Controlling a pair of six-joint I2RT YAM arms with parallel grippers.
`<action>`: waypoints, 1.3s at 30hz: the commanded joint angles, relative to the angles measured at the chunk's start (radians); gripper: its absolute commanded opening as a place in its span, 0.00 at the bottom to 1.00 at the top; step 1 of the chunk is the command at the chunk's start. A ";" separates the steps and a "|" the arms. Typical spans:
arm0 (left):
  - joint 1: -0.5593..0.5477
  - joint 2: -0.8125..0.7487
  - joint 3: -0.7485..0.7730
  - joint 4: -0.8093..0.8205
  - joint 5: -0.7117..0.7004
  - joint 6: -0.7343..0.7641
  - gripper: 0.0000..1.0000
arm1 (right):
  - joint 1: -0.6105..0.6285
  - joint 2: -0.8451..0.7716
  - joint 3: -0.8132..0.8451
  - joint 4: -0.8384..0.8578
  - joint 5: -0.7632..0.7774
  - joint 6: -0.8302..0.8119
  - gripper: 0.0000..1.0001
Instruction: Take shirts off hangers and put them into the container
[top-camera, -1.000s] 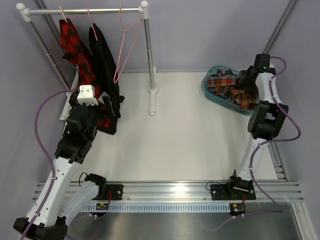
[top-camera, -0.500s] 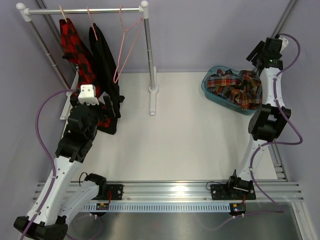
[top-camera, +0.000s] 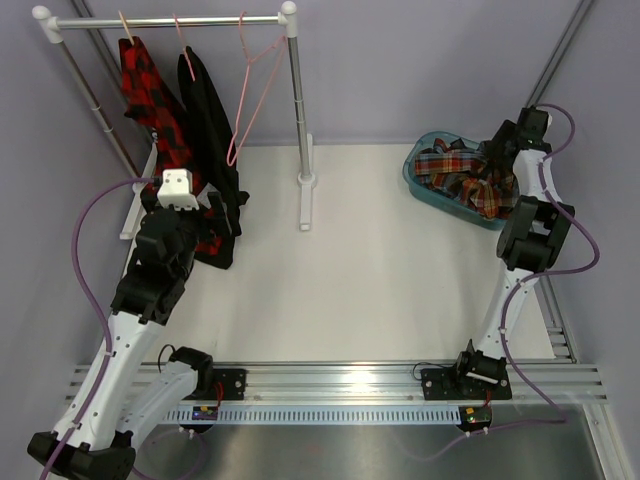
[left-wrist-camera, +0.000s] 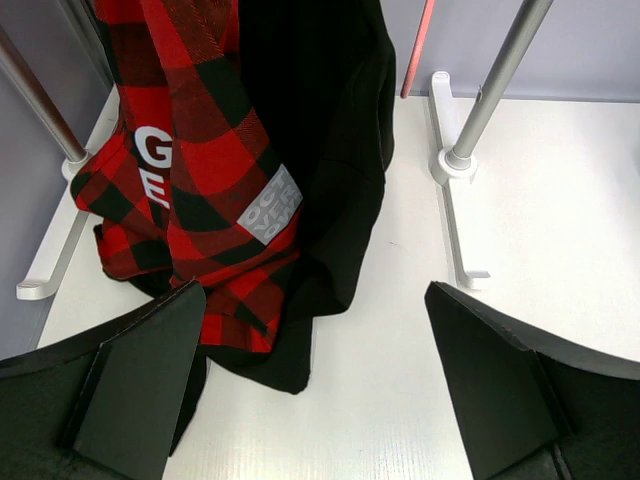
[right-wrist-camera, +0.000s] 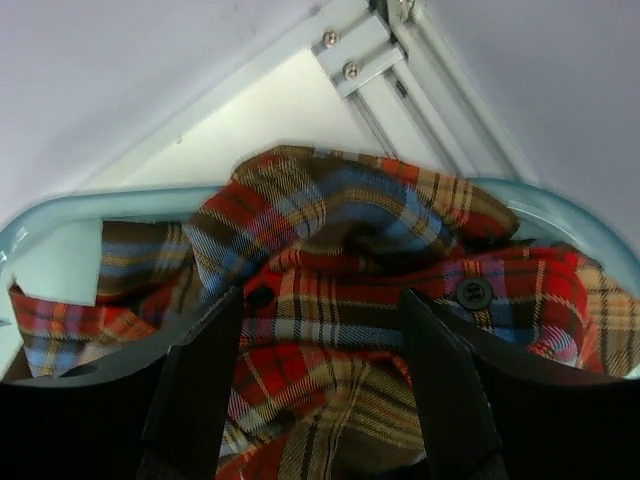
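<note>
The red-and-black check shirt (top-camera: 150, 100) (left-wrist-camera: 190, 180) and the plain black shirt (top-camera: 210, 120) (left-wrist-camera: 330, 150) hang on pink hangers from the white rail, their hems on the table. One pink hanger (top-camera: 250, 90) hangs bare. My left gripper (top-camera: 218, 212) (left-wrist-camera: 315, 340) is open, level with the middle of both shirts, nothing between its fingers. The tartan shirt (top-camera: 460, 175) (right-wrist-camera: 350, 260) lies crumpled in the teal container (top-camera: 415, 170) (right-wrist-camera: 60, 215). My right gripper (top-camera: 490, 165) (right-wrist-camera: 320, 340) is down in the container, jaws apart, with tartan cloth lying between the fingers.
The rail's right post (top-camera: 297, 90) (left-wrist-camera: 490, 90) stands on a white foot (top-camera: 305, 200) (left-wrist-camera: 455, 165) right of the shirts. An aluminium frame corner (right-wrist-camera: 370, 50) lies just behind the container. Purple walls close in the back and sides.
My right arm lifted up and back from the container, then came down again onto the tartan shirt. The left arm and the hanging shirts have not moved.
</note>
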 joint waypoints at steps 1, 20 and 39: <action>0.004 -0.008 -0.003 0.059 0.017 -0.019 0.99 | 0.006 -0.117 -0.112 0.071 -0.045 -0.009 0.71; 0.004 -0.010 -0.003 0.059 0.008 -0.016 0.99 | 0.006 0.059 -0.002 -0.229 0.010 0.037 0.67; 0.004 0.003 -0.003 0.059 0.002 -0.013 0.99 | 0.016 -0.162 0.043 0.085 0.010 -0.013 0.69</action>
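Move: The plaid shirt lies bunched in the container, its middle some 5 cm back, 7 cm left and 7 cm below the right hand, whose part-open fingers hover close over its far right portion. The container shares that centre, and the table's far right corner is about 10 cm ahead, 5 cm right and 13 cm down. From the idle left hand the shirt is about 26 cm forward, 72 cm right and 24 cm below. Over the plaid shirt, near the container's far right side, the right hand sinks and draws back some 3.5 cm, then dips again to about 6 cm below its start, fingers tipping further down. It then climbs roughly 17 cm away from the shirt, easing forward and tipping the fingers up about 20 degrees; they stay part-open and hold nothing. ##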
